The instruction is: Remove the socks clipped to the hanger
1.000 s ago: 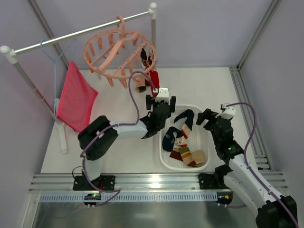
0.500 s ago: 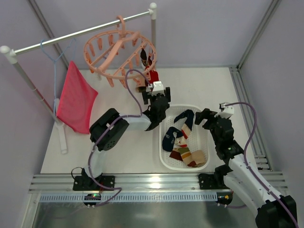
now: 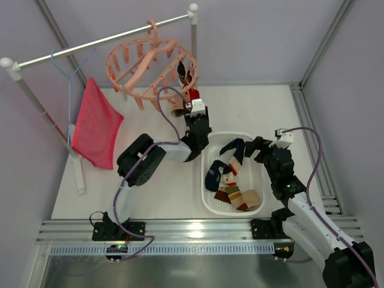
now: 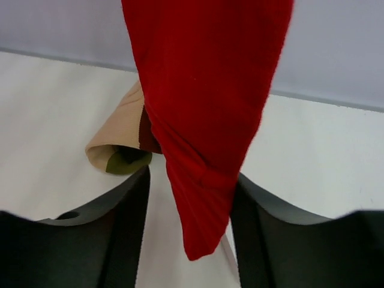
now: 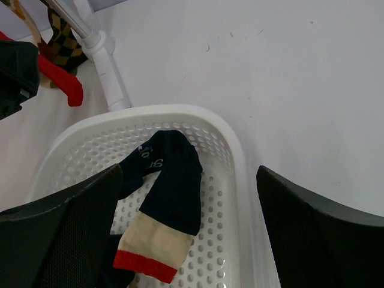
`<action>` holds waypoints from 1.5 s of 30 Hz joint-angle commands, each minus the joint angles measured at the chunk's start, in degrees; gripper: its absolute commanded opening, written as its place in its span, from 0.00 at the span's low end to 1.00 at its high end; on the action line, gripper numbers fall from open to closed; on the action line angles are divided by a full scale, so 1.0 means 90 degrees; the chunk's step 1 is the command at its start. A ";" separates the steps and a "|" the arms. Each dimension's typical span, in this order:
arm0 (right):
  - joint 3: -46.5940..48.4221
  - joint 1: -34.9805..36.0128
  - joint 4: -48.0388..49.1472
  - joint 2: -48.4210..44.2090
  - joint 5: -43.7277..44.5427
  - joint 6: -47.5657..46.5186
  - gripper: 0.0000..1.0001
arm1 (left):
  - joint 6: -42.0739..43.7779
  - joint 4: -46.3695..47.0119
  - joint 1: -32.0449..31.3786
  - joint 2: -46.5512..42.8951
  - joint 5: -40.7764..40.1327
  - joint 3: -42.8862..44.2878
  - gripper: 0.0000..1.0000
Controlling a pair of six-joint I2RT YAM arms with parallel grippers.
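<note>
The salmon-pink ring hanger [image 3: 150, 66] hangs by its hook from the rail. Clipped at its near right edge are a red sock [image 3: 193, 95], a dark sock [image 3: 182, 69] and a brown-tan sock [image 3: 178, 111]. My left gripper [image 3: 194, 105] is raised to the red sock [image 4: 204, 120], whose tip hangs between the jaws. The right finger touches it; a gap shows at the left finger. The tan sock [image 4: 120, 129] hangs just behind. My right gripper [image 3: 258, 147] stands open over the basket, above a navy sock [image 5: 174, 180].
A white perforated basket [image 3: 210, 204] with several loose socks sits between the arms. A pink-red cloth [image 3: 96, 123] on a light-blue wire hanger [image 3: 69, 72] hangs at the left of the rail [image 3: 102, 39]. The rack's white post [image 5: 99, 48] stands behind the basket.
My left gripper has moved back from the basket's edge to the red sock, and its jaws have narrowed around the sock's tip. The right arm has barely shifted.
</note>
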 commanded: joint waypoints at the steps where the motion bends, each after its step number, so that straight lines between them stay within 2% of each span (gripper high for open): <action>1: 0.0037 -0.0026 0.0395 0.0001 -0.0033 -0.0062 0.93 | 0.0120 0.0782 0.0052 0.0054 0.0021 0.0033 0.50; 2: 0.0027 -0.0026 0.0395 0.0001 -0.0033 -0.0072 0.93 | 0.0140 0.0850 0.0052 0.0054 0.0031 -0.0035 0.39; 4: 0.0027 -0.0035 0.0385 -0.0008 -0.0033 -0.0072 0.93 | 0.0179 0.1075 0.0062 -0.0014 0.0108 -0.0143 0.26; 5: 0.0027 -0.0026 0.0385 -0.0018 -0.0023 -0.0081 0.93 | 0.0189 0.1124 0.0052 -0.0053 0.0138 -0.0240 0.14; 8: 0.0037 -0.0035 0.0385 -0.0008 -0.0033 -0.0082 0.93 | 0.0179 0.1164 0.0062 -0.0199 0.0148 -0.0406 0.01; 16: 0.0076 -0.0026 0.0336 0.0040 -0.0004 -0.0130 0.93 | 0.0198 0.1193 -0.0026 -0.0960 0.0343 -0.1255 0.00; 29: 0.0183 -0.0026 0.0268 0.0519 -0.0150 -0.0179 0.93 | 0.0315 0.0939 -0.0475 -0.2864 0.0411 -0.2887 0.00; 41: 0.0212 -0.0026 0.0278 0.0617 -0.0364 -0.0199 0.93 | -0.0162 -0.0611 -0.0641 -0.4896 0.0724 -0.3775 0.00; 45: 0.0203 0.0013 0.0317 0.0558 -0.0560 -0.0140 0.93 | -0.0270 -0.1218 -0.0651 -0.5423 0.1172 -0.3942 0.01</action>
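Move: The red sock hangs right at my left hand, its toe between the half-closed fingers and its middle about 1 cm ahead and 5 cm above. The tan-cuffed sock hangs some 8 cm farther ahead and 6 cm left, about 4 cm up. The hanger ring's centre is roughly 5 cm ahead, 13 cm left and 17 cm up; the basket is about 25 cm back, 17 cm right and 12 cm down. From my right hand the red sock lies some 20 cm ahead, 26 cm left and 5 cm up. I finish closing my left fingers on the red sock's lower end and pinch it, dipping about a centimetre. Then I keep the pinch and draw back some 14 cm, rising about 10 cm and easing left, the hand turning roughly 15 degrees clockwise, tugging the cloth against its clip. My open right hand sinks about 3 cm by the basket, tipping slightly down. ##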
